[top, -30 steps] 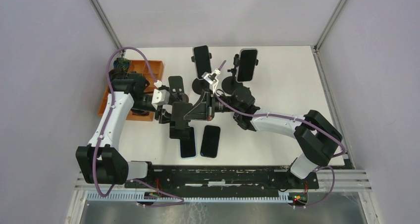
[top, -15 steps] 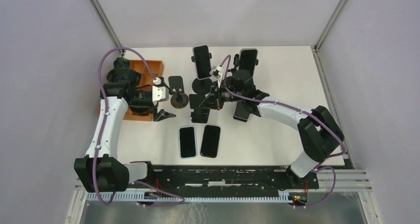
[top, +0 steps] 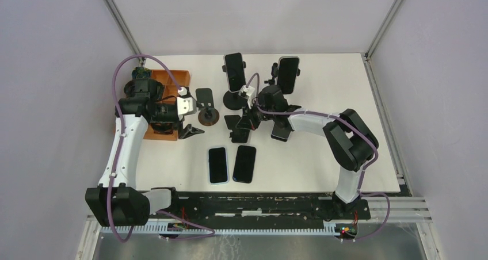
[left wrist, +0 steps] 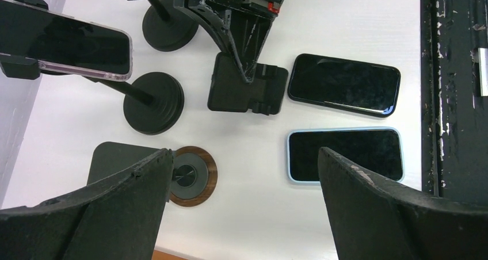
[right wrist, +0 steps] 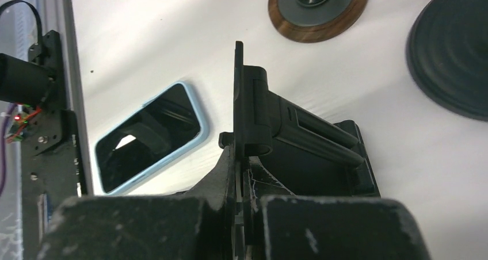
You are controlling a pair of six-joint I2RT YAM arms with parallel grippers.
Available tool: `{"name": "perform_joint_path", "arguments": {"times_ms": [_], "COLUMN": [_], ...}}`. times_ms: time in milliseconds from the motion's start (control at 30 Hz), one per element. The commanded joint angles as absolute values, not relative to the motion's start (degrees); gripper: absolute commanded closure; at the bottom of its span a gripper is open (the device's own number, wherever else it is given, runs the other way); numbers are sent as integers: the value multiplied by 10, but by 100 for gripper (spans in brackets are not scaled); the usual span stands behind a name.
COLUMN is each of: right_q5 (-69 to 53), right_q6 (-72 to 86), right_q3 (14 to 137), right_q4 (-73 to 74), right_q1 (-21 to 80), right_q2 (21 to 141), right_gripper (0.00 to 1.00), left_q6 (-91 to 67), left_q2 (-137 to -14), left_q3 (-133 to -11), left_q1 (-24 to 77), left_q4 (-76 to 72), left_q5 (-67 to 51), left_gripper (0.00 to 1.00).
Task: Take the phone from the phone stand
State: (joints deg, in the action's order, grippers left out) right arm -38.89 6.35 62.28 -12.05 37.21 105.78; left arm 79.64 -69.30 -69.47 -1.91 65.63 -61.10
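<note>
My right gripper (top: 244, 123) is shut on the thin upright plate of a black folding phone stand (top: 236, 129) (right wrist: 299, 139) (left wrist: 247, 90) that rests on the table mid-way back, with no phone on it. Just in front of it, a phone in a light blue case (top: 217, 165) (left wrist: 344, 155) (right wrist: 149, 136) lies flat beside a black phone (top: 244, 163) (left wrist: 344, 85). My left gripper (top: 193, 121) (left wrist: 244, 152) hangs wide open and holds nothing, left of the folding stand and above a wood-ringed round stand base (top: 208, 116) (left wrist: 190, 175).
Two more phones stand clamped on black pole stands at the back (top: 234, 71) (top: 288, 75); one of them shows in the left wrist view (left wrist: 63, 44) over its round base (left wrist: 152, 102). An orange tray (top: 170, 77) sits at the far left. A dark flat item (top: 280, 132) lies under my right forearm.
My left gripper opened wide and drew back to the left, away from the folding stand and the blue-cased phone. My right gripper kept its hold on the stand while that arm's elbow swung.
</note>
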Motion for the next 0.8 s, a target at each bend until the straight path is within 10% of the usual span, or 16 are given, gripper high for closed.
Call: {"name": "perform_joint_path", "arguments": {"times_ms": [0,767], "right_q5": [-391,-303], "right_q6": [10,-38], "right_q3": [671,622], "right_q4": [-154,-103], "right_q1": [360,369], "right_q2": [1073,975], "right_gripper": [100,27], "left_q6": [788,795], "left_q2": [-696,-704], "left_q3": [-697,-706], "left_q1": [-22,-22], "left_q4": [653,662], "left_q5": [-627,-641], "left_gripper": [0,0]}}
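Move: The right hand still pinches the empty phone stand, whose middle is about 3 cm below it; the free table spot for it is some 4 cm ahead and 1 cm left, 7 cm down. Beyond, the round black base stands about 14 cm ahead and 2 cm left, the wood-rimmed base 7 cm ahead and 13 cm left; the black phone lies 13 cm back and 3 cm right. From the left hand the spot is roughly 6 cm ahead, 16 cm right and 21 cm below. Forward and nearly level, the right hand carries the pinched phone stand about 4.5 cm towards the round black base. Its fingers start to open partway along and spread wide, letting go of the stand; then the hand backs out some 2.5 cm to the right and a little back, its fingertips tipped slightly lower. ##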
